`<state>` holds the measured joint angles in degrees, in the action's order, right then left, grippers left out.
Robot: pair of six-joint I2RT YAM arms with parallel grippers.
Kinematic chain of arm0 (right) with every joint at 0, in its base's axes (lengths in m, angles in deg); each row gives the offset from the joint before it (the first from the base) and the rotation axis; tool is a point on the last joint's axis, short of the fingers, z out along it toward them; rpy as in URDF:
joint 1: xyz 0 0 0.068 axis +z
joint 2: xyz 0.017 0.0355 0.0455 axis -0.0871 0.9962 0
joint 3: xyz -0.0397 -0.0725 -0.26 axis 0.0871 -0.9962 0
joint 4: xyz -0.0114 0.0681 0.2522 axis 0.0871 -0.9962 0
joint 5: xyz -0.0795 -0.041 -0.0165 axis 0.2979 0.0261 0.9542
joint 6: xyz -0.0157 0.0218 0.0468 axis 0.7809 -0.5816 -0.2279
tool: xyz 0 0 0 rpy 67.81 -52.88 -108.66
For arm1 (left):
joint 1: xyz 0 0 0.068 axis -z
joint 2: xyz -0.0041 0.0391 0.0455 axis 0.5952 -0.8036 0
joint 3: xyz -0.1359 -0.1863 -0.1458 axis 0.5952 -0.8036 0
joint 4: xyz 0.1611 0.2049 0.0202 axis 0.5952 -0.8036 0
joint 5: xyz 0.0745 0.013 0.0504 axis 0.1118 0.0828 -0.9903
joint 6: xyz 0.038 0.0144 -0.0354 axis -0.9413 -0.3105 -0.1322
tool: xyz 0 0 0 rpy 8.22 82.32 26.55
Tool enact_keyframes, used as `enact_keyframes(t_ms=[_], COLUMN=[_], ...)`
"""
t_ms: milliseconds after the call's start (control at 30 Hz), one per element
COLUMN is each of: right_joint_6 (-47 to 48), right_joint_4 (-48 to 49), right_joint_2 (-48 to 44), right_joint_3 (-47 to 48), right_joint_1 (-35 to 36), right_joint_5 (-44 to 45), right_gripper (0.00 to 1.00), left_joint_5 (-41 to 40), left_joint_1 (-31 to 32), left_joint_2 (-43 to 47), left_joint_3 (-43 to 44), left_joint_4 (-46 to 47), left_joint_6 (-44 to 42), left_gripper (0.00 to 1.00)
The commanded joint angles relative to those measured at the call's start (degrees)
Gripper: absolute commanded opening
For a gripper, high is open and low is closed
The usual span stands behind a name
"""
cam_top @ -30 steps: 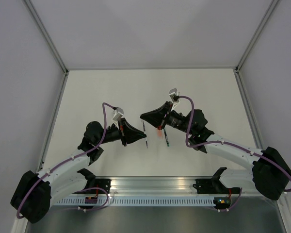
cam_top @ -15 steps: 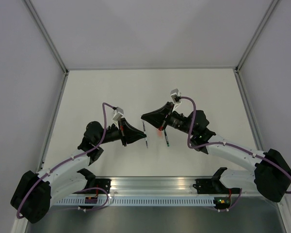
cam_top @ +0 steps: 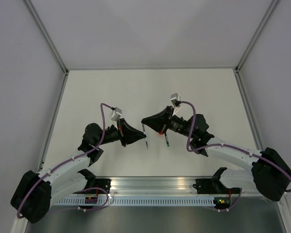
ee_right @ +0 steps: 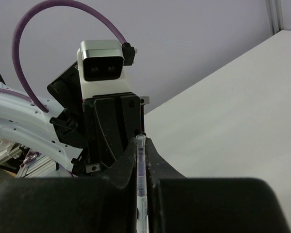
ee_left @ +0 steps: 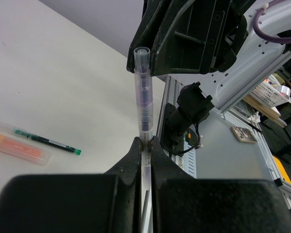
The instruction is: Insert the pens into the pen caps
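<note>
My left gripper (ee_left: 145, 141) is shut on a pale clear pen (ee_left: 144, 97) with a purple core, which stands up out of its jaws. My right gripper (ee_right: 140, 141) is shut on a tube of the same look (ee_right: 141, 165), its rimmed end just past the fingertips. From above, one thin pale pen (cam_top: 145, 131) runs between the left gripper (cam_top: 141, 138) and the right gripper (cam_top: 143, 119), which face each other closely. An orange pen (cam_top: 158, 134) (ee_left: 22, 146) and a green pen (cam_top: 167, 141) (ee_left: 46, 141) lie on the table beside them. I cannot make out separate pen caps.
An aluminium rail (cam_top: 155, 187) carrying both arm bases runs along the near edge. Grey walls and metal frame posts (cam_top: 48, 36) enclose the white table (cam_top: 150, 87) on three sides.
The right gripper has sunk slightly toward the near edge, closer to the left gripper. The left arm has barely moved. Both stay shut.
</note>
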<state>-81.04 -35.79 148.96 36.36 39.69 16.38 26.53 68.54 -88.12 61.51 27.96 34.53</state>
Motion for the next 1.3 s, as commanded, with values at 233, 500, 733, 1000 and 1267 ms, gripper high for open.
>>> enact_keyframes(t_ms=[233, 500, 733, 1000, 1267], right_joint_6=[0.2, 1.7, 3.0, 4.9, 5.3], right_joint_4=[3.9, -0.7, -5.0, -8.9, -6.2], right_joint_2=[1.0, -2.6, -4.5, -6.4, -9.4], right_joint_3=[-2.3, -2.3, -0.2, -1.8, -8.4], right_joint_1=[0.5, 0.6, 0.6, 0.6, 1.2], right_joint_5=[-2.2, -2.1, -2.2, -6.3, -13.0], right_gripper=[0.0, 0.18, 0.38, 0.48, 0.6], left_joint_5=[-1.0, -1.1, -0.9, -1.0, -2.4], left_joint_1=[0.1, 0.1, 0.1, 0.1, 0.1], left_joint_2=[2.7, 2.6, 2.7, 3.3, 4.4], left_joint_3=[0.0, 0.2, 0.4, 0.4, -0.3], left_joint_4=[1.6, 0.8, 0.0, -0.1, 0.4], left_joint_6=[-0.6, -1.4, -2.6, -2.6, -2.0], left_gripper=[0.02, 0.02, 0.02, 0.02, 0.02])
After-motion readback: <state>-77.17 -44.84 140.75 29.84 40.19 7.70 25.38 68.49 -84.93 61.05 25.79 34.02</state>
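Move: Right in the right fingers at the top end is the cap end of the upright pen; the pen's middle sits about 5 cm below that hand, 1 cm back and 1 cm to its right, and some 2 cm above and 1 cm ahead of the left hand gripping it lower down. On the table, roughly 26 cm below the right hand, the orange highlighter lies about 13 cm ahead and 7 cm right, the green pen 11 cm ahead and 11 cm right. Easing down barely half a centimetre with the cap still pinched, the right hand then spreads its fingers to a bit over half open, lets go, and draws back towards the robot and down beside the pen, about 5 cm back and 4 cm down, speeding up at the end. The left hand stays put and keeps its grip low on the pen. ##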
